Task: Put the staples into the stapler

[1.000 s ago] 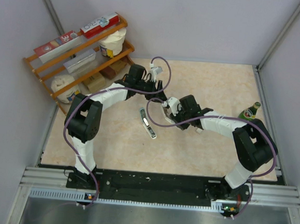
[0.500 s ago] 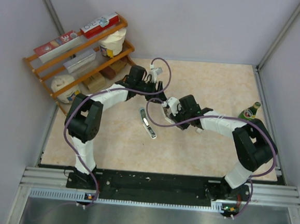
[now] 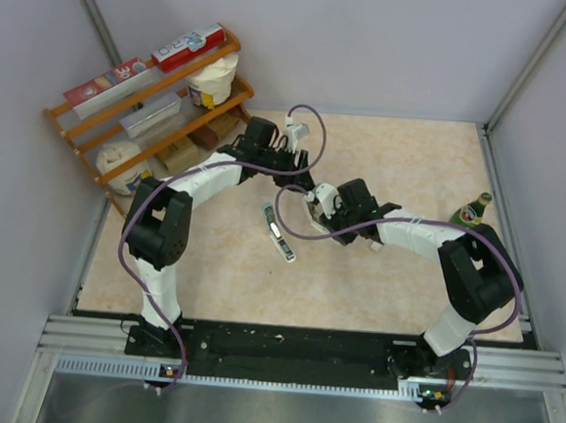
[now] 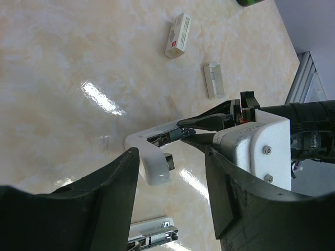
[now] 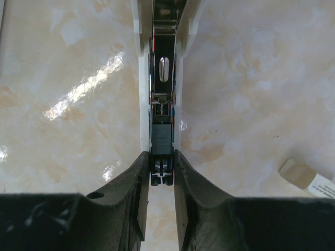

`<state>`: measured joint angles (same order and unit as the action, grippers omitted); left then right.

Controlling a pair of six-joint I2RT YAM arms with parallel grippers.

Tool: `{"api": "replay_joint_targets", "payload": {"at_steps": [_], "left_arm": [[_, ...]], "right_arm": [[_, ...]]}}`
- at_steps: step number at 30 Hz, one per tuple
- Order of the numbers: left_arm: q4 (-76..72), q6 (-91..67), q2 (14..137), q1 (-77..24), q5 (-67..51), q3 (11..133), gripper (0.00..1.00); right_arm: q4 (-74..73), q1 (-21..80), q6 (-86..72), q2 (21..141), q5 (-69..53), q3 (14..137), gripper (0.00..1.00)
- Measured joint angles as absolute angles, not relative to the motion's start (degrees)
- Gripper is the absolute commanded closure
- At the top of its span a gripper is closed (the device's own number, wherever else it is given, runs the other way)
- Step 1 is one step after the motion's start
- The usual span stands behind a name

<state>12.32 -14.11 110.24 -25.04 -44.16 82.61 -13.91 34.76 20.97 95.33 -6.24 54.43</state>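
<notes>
My right gripper (image 5: 161,172) is shut on the rear end of a white stapler (image 5: 161,78). The stapler's top is swung open and its metal magazine channel shows. In the left wrist view the same stapler (image 4: 152,157) hangs just above the table, pinched by the right gripper's dark fingers (image 4: 207,123). My left gripper (image 4: 171,172) hovers open above it with nothing between its fingers. The staples (image 4: 213,80), a small whitish-grey packet, lie on the table beyond. In the top view both grippers meet mid-table, the left gripper (image 3: 293,146) just behind the right gripper (image 3: 321,197).
A second stapler (image 3: 278,232) lies open on the table in front of the grippers. A small white box with red print (image 4: 178,35) lies past the staples. A green bottle (image 3: 471,211) stands at the right edge. A wooden rack (image 3: 149,103) with boxes and tubs fills the back left corner.
My left wrist has shifted slightly right and back. The right arm and the stapler it holds have not moved.
</notes>
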Motion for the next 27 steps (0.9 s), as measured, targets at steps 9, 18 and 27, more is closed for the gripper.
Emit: {"api": "replay_joint_targets", "payload": {"at_steps": [9, 18, 27], "left_arm": [[17.3, -10.2, 110.2, -24.6, -42.9, 87.0, 0.57], [21.5, -7.4, 110.2, -24.8, -40.5, 87.1, 0.61], [23.7, -5.6, 111.5, -25.5, -37.1, 88.7, 0.62]], "right_arm": [[-14.0, 34.8, 21.0, 95.4, -6.2, 54.4, 0.77], [-14.0, 34.8, 21.0, 95.4, -6.2, 54.4, 0.77], [-14.0, 34.8, 21.0, 95.4, -6.2, 54.4, 0.77]]}}
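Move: Just in front of the left fingertips is the raised lid of the white stapler, about 4 cm below the hand point, 2 cm to its right and 1 cm ahead. From that hand, the blue stapler lies some 7 cm back, 6 cm left and 13 cm lower; the staple box is about 3 cm back and 16 cm right, equally low. From the right hand, pinching the stapler's magazine, the lid is roughly 8 cm ahead, 5 cm left and 6 cm higher. Rising about 1.5 cm and easing forward, the left hand then sinks a good 2 cm and shifts about 1.5 cm to its left beside the raised lid, tipping its fingers some 10 degrees further down. The fingers narrow from over half open to about a third, around the line of the lid's free end; contact isn't clear. The right hand stays still, keeping its pinch on the magazine. ##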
